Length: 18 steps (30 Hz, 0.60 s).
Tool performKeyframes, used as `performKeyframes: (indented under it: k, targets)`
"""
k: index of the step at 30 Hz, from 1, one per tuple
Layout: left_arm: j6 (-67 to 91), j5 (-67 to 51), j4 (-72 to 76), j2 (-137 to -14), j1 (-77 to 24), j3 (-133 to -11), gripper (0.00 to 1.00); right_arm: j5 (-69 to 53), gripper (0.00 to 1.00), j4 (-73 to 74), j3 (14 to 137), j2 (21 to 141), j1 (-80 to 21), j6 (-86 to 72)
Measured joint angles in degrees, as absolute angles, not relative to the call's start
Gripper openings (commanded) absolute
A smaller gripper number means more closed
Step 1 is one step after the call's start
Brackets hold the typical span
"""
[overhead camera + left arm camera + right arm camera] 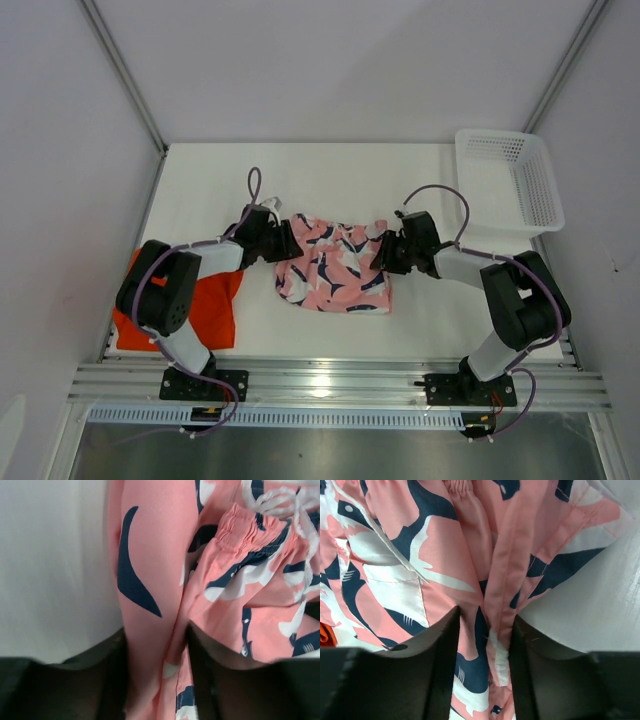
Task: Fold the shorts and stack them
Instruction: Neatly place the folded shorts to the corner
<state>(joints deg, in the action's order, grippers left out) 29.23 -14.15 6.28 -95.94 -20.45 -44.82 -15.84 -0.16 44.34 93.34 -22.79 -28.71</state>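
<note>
The pink shorts [335,270] with the navy-and-white print lie crumpled in the middle of the table. My left gripper [290,242] is at their upper left edge and my right gripper [380,250] at their upper right edge. In the left wrist view the gripper [157,645] is closing on a bunched fold of the pink shorts [150,555]. The right wrist view shows the other gripper [485,640] closing on a gathered seam of the pink shorts [445,555]. The orange shorts [210,305] lie flat at the near left, partly under the left arm.
A white mesh basket [510,180] stands at the back right corner. The metal rail [330,380] carrying both arm bases runs along the near edge. Grey walls close in the table on the left, right and back.
</note>
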Motion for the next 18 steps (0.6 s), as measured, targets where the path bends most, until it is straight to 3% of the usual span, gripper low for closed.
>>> performKeyframes:
  k: [5,6,18]
  targets:
    - [28.6,-15.2,4.8,-98.0,-21.2,-46.2,0.00,-15.2,0.05,0.4,44.4,93.4,-24.0,-28.9]
    - [28.6,-15.2,4.1,-98.1,-21.4,-46.2,0.00,-14.9,0.00,0.4,44.4,93.4,-24.4,-29.0]
    - [26.3,-7.8,-16.2,-86.2,-22.6,-51.3,0.00,-11.4,0.00,9.9,51.5,86.8,-34.2,-29.9]
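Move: The folded pink shorts lie between the two hands, their middle about 10 cm to the left hand's right and 5 cm nearer the base, and about 10 cm to the right hand's left and 1 cm back, at about finger height or 1 cm lower. Both side edges already stand between the half-open fingers. The orange shorts lie some 25 cm left of the left hand and 13 cm back; the white basket is roughly 29 cm right of the right hand and 17 cm ahead. The pink shorts' two side folds get pinched as both grippers close fully, the left sinking about 1 cm and both drawing back slightly as they shut. Then both hands raise the gripped cloth, ending about 3 cm back of where they began; the right rises some 6 cm and swings almost as far left towards the left hand, which lifts about 5 cm off its low point and eases left towards the orange shorts. ##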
